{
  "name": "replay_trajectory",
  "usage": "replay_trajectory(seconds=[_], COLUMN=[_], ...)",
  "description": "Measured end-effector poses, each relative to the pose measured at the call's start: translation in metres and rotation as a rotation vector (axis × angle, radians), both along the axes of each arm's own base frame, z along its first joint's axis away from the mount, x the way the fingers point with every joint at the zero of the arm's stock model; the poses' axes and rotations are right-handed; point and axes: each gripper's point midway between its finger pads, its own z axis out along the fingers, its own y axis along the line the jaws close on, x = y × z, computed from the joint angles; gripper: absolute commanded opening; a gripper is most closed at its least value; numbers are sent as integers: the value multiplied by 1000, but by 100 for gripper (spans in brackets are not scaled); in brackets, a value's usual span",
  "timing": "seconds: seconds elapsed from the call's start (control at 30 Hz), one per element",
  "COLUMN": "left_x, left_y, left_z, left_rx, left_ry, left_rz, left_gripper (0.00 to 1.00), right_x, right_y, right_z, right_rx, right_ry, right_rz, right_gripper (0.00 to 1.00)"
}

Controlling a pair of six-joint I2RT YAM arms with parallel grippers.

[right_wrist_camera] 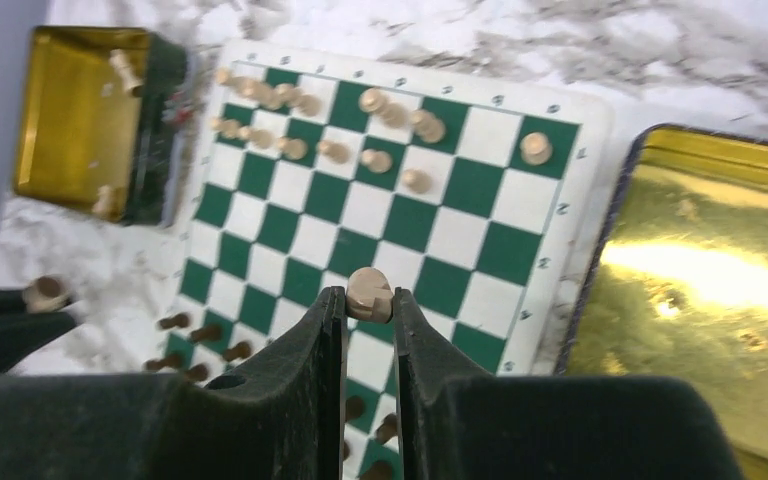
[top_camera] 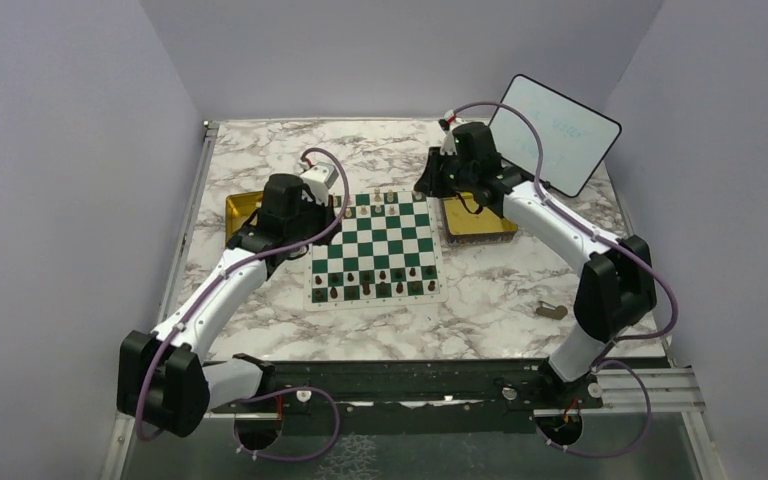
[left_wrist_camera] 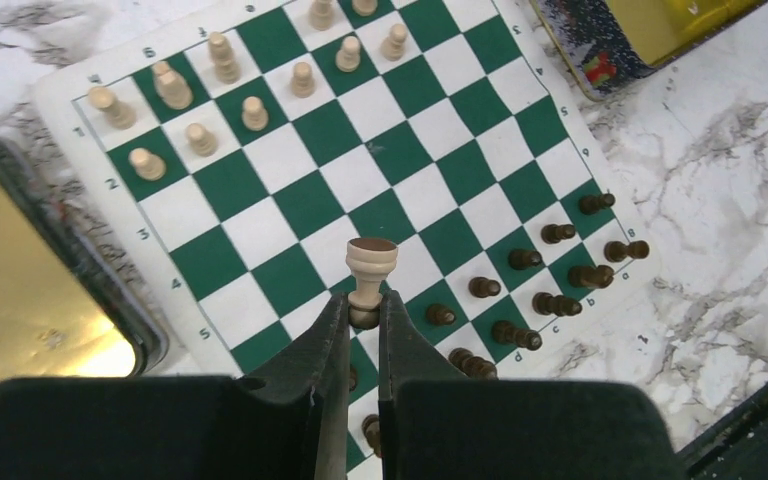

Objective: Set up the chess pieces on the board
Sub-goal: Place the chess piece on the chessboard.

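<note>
The board [top_camera: 375, 248] of green and white checks lies mid-table. Cream chess pieces [left_wrist_camera: 210, 100] fill its far rows, and dark chess pieces [left_wrist_camera: 550, 270] stand along the near rows. My left gripper [left_wrist_camera: 364, 305] hovers over the board's left side, shut on the head of a cream piece [left_wrist_camera: 372, 262] whose base points away from the jaws. Above the board's far right part, my right gripper [right_wrist_camera: 368, 302] is shut on another cream piece [right_wrist_camera: 368, 293]. In the top view the left gripper [top_camera: 322, 228] and right gripper [top_camera: 430, 183] flank the board.
A gold tray [top_camera: 240, 210] sits left of the board and still holds two cream pieces [right_wrist_camera: 123, 70]. A second gold tray [top_camera: 475, 222] sits to the right. A white tablet [top_camera: 557, 133] leans at the back right. A small metal object [top_camera: 551, 311] lies near the right arm.
</note>
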Motion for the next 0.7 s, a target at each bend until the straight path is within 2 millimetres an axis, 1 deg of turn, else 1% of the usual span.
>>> replay_trajectory(seconds=[0.2,0.3,0.57,0.7], left_x=[-5,-8,-7,-6], left_y=[24,32,39,40], left_z=[15,16,17,22], left_rx=[40,55,77,78], left_ry=[-95,-123,-152,-170], left_rz=[98,125,149,156], left_gripper=[5,5,5,5], right_x=[37,51,79,83], right_y=[-8,-8,1,7], right_z=[-29,-43,-77,-92], right_rx=[-158,-217,-314,-349], right_ry=[-21,-27,-31,-31], right_rz=[-59,-73,-77,-70], right_gripper=[19,19,21,21])
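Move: The white knight in the right fingers is headed for the empty b1 square, about 10 cm ahead of that hand, 3 cm left and nearly 20 cm below. On b1's right stands the a1 rook, 10 cm ahead of the hand and level sideways; the c1 bishop stands 10 cm ahead, 7 left. The right tray's middle lies 6 cm ahead, 15 right. From the left hand, b1 is some 18 cm ahead, 13 right and 16 below. The knight, still pinched in the right fingers, is carried down some 9 cm and forward about 8 towards the gap between rook and bishop. The forward travel dies out while the sinking goes on, and the wrist rolls its left side down some 20 degrees, steepening the fingers. The left hand, keeping its own white piece, backs off 4 cm leftward and rises slightly, its fingers tilting up. ##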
